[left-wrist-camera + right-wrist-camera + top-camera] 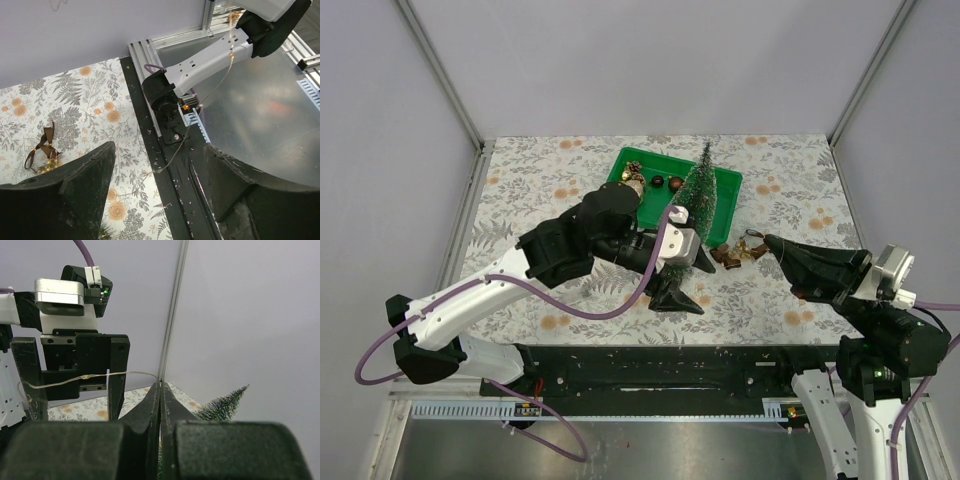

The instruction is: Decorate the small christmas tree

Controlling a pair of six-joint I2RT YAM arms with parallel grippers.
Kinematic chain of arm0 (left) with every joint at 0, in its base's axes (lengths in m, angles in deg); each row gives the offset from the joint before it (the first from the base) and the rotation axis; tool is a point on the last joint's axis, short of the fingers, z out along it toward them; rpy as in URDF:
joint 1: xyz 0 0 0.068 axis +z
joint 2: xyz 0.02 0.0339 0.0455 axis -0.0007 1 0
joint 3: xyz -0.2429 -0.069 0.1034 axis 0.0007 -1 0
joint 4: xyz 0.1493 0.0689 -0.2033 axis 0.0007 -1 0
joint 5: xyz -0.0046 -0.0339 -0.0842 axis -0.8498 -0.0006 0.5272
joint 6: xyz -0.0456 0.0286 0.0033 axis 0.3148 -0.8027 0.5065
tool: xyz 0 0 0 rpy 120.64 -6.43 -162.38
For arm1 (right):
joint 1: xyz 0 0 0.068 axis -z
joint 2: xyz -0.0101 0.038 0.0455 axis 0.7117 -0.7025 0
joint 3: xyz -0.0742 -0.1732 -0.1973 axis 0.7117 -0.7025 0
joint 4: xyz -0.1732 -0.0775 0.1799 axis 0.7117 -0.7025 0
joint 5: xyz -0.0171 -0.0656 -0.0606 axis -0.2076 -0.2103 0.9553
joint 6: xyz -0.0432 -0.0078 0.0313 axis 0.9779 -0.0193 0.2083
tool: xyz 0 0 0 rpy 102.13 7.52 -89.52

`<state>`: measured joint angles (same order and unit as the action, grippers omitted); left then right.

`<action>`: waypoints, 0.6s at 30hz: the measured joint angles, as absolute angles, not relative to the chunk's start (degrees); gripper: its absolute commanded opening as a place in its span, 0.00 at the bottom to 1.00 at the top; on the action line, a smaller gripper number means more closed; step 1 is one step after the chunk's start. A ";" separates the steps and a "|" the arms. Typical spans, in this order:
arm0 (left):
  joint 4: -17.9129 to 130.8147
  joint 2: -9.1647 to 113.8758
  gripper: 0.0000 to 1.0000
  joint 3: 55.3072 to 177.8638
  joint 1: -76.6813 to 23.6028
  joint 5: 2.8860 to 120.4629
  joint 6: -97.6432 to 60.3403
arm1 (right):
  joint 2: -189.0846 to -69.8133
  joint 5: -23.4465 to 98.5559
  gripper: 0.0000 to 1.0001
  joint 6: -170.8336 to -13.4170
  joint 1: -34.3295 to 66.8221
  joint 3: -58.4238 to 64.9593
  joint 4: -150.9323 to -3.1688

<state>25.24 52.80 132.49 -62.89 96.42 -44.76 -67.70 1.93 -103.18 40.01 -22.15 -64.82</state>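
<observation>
The small christmas tree [699, 190] stands at the right end of the green tray [625, 160], its foot hidden behind my left wrist; its tip [227, 404] also shows in the right wrist view. My right gripper [160, 385] is shut on a thin light wire [127, 373] that arcs left from its tips. In the top view the right gripper [770, 242] points at the tree from the right. My left gripper [159, 147] is open, and the wire [192, 122] hangs between its fingers [87, 175] without touching them. It [677, 298] hovers just in front of the tree.
Small baubles [658, 181] and a pine cone [634, 175] lie in the tray. Brown ribbon bows [728, 254] and a gold ornament [752, 246] lie on the floral cloth beside the right gripper. One bow [42, 148] shows in the left wrist view. The black rail [165, 165] marks the near table edge.
</observation>
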 measured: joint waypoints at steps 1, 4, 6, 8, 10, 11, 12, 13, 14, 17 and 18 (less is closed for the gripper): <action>25.24 52.80 0.75 132.47 -62.91 96.79 -44.65 | -68.18 1.80 0.00 -103.29 40.01 -22.15 -64.42; 25.24 52.80 0.62 132.47 -63.00 97.16 -44.56 | -69.56 1.12 0.00 -103.75 40.01 -22.15 -63.07; 25.29 52.78 0.45 132.31 -63.06 97.07 -44.49 | -70.35 0.92 0.00 -103.86 40.01 -22.15 -62.15; 25.31 52.61 0.25 131.59 -63.11 96.90 -44.36 | -70.96 0.90 0.00 -103.92 40.01 -22.15 -61.38; 25.42 52.13 0.06 130.13 -63.11 96.64 -44.56 | -71.44 0.92 0.00 -103.92 40.01 -22.15 -60.77; 25.33 51.78 0.00 129.10 -63.11 96.46 -44.62 | -71.72 0.95 0.00 -103.83 40.01 -22.15 -60.58; 25.22 51.47 0.00 128.27 -63.11 96.35 -44.47 | -72.01 1.01 0.00 -103.73 40.01 -22.13 -60.36; 24.96 51.08 0.00 127.42 -63.11 96.13 -44.43 | -72.31 1.10 0.00 -103.53 40.01 -22.13 -60.20; 24.65 50.66 0.00 126.74 -63.02 96.00 -44.45 | -72.66 1.21 0.00 -103.24 40.01 -22.08 -60.12; 23.17 47.89 0.00 124.29 -61.45 95.89 -44.12 | -73.93 2.08 0.00 -102.26 40.01 -21.69 -60.12; 22.71 46.71 0.00 123.77 -60.33 96.02 -43.92 | -74.76 2.63 0.00 -101.67 40.01 -21.32 -60.14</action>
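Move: The light string's wire, hanging from the right hand's shut fingers, already runs between the left hand's open fingertips, within about 1 cm of the point where they meet. From the left hand the tree stands some 15 cm straight ahead with its middle about 20 cm below, and the ribbon lies about 23 cm ahead, 17 cm right and 36 cm below. For the right hand, that stretch of wire is roughly 9 cm left, 5 cm back and 10 cm lower. The left hand holds nearly still beside the tree while its wide-open fingers shut fully and pinch the light string's wire between their tips; while they are closing it starts down about 3.5 cm, then draws off to the left by some 3 cm, away from the right hand. The right hand, keeping its shut grip on the string, eases forward about 3.5 cm over the same stretch with its wrist hardly turning. ##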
